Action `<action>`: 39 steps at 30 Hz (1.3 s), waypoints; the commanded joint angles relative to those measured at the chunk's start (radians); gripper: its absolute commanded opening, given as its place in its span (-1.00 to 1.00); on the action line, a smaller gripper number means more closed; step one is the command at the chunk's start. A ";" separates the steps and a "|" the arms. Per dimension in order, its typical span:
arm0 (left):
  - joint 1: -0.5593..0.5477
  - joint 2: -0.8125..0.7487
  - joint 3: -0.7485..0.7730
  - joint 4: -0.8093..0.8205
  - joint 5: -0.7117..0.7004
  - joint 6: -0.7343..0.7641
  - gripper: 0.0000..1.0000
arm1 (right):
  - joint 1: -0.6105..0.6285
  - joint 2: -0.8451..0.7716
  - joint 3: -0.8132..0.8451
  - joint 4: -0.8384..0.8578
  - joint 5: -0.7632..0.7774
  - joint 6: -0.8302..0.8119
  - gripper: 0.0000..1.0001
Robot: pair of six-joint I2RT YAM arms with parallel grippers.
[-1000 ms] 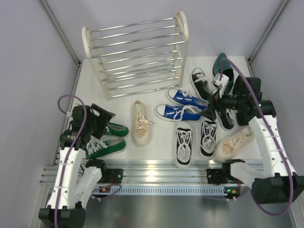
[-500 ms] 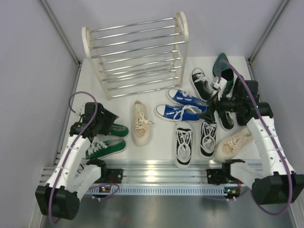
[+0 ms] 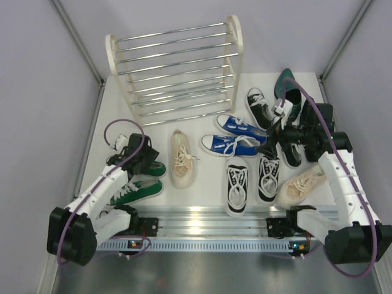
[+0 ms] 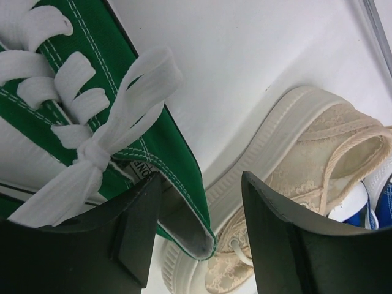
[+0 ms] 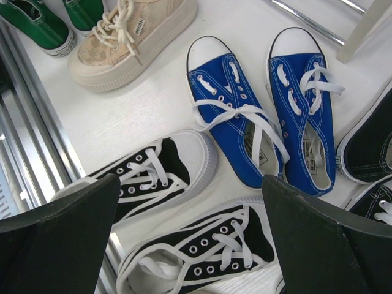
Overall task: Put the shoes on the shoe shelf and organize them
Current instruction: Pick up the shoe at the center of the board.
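The shoe shelf (image 3: 174,70) stands bare at the back left, with the shoes spread on the white table in front of it. My left gripper (image 3: 147,164) (image 4: 199,190) is open, its jaws straddling the heel wall of the farther green sneaker (image 3: 154,168) (image 4: 147,141). One finger touches the inside of the wall. The other stands a gap away on the outside. The second green sneaker (image 3: 136,190) lies just nearer. My right gripper (image 3: 269,142) (image 5: 190,190) hangs wide open and holds nothing, above the black-and-white sneakers (image 5: 153,171) and beside the blue pair (image 3: 236,144) (image 5: 236,116).
A beige sneaker (image 3: 182,158) (image 4: 306,159) lies right of the green pair, its mate (image 3: 301,184) at the front right. Another black-and-white pair (image 3: 260,107) and a dark green dress shoe (image 3: 288,82) sit at the back right. A metal rail (image 3: 202,220) runs along the near edge.
My left arm has come down onto the green sneaker's heel, and its jaws have narrowed around the heel wall. The right arm has stayed still.
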 commanded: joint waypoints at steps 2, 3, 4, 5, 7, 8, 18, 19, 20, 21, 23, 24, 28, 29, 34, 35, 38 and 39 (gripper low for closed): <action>-0.016 0.033 -0.028 0.129 -0.089 0.001 0.19 | 0.010 -0.022 0.000 0.045 -0.012 -0.011 0.99; -0.016 0.039 -0.041 0.141 -0.098 0.004 0.18 | 0.008 -0.022 0.000 0.045 -0.012 -0.011 0.99; -0.016 0.045 -0.046 0.150 -0.106 0.014 0.16 | 0.008 -0.022 -0.002 0.044 -0.013 -0.011 0.99; -0.016 0.062 -0.052 0.163 -0.107 0.022 0.16 | 0.008 -0.023 -0.002 0.042 -0.012 -0.011 0.99; -0.016 0.082 -0.066 0.186 -0.107 0.040 0.15 | 0.008 -0.023 0.000 0.039 -0.010 -0.017 0.99; -0.016 0.101 -0.072 0.195 -0.104 0.047 0.15 | 0.007 -0.022 0.003 0.039 -0.009 -0.018 0.99; -0.058 0.046 -0.181 0.388 -0.156 0.287 -0.73 | 0.007 -0.028 0.007 0.030 -0.002 -0.030 0.99; -0.064 0.026 -0.181 0.394 -0.164 0.313 -0.87 | 0.008 -0.029 0.007 0.028 -0.002 -0.031 0.99; -0.067 -0.014 -0.176 0.396 -0.170 0.341 -0.98 | 0.008 -0.029 0.009 0.027 -0.001 -0.031 0.99; -0.068 -0.037 -0.172 0.394 -0.176 0.393 -1.00 | 0.008 -0.029 0.009 0.025 -0.002 -0.032 0.99; -0.070 -0.099 -0.160 0.394 -0.172 0.451 -1.00 | 0.008 -0.031 0.010 0.027 -0.002 -0.032 0.99; -0.070 -0.117 -0.153 0.394 -0.160 0.506 -1.00 | 0.008 -0.031 0.010 0.028 -0.007 -0.031 0.99; -0.073 -0.183 -0.140 0.391 -0.117 0.628 -1.00 | 0.008 -0.028 0.009 0.033 -0.012 -0.026 0.99; -0.073 -0.188 -0.137 0.391 -0.103 0.646 -1.00 | 0.008 -0.028 0.009 0.033 -0.012 -0.026 0.99; -0.073 -0.186 -0.094 0.336 0.003 0.751 -1.00 | 0.008 -0.028 0.012 0.034 -0.010 -0.026 0.99; -0.073 -0.186 -0.089 0.327 0.015 0.755 -1.00 | 0.007 -0.028 0.012 0.034 -0.010 -0.026 0.99; -0.073 -0.189 -0.066 0.273 0.061 0.762 -1.00 | 0.007 -0.029 0.012 0.034 -0.010 -0.026 0.99; -0.073 -0.192 -0.058 0.259 0.074 0.755 -1.00 | 0.007 -0.031 0.012 0.034 -0.010 -0.026 0.99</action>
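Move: The far green shoe lies toe-left under the left hand, with its heel collar already between and below the open fingers; its middle is about 7 cm to the left, level fore and aft, and some 5 cm down. The near green shoe is roughly 11 cm back and 9 cm left. The cream shoe stands about 10 cm right and 2 cm ahead. From the right hand the far green shoe is some 47 cm left, 4 cm back and 20 cm below. The far green shoe's collar, by the heel, is what the left hand sinks onto, going down about 4 cm and slightly forward, then closing to pinch its thin edge. Keeping the pinch, the hand rises some 5 cm while the wrist tilts and swings about 30 degrees clockwise, easing slightly back and right at the end. ##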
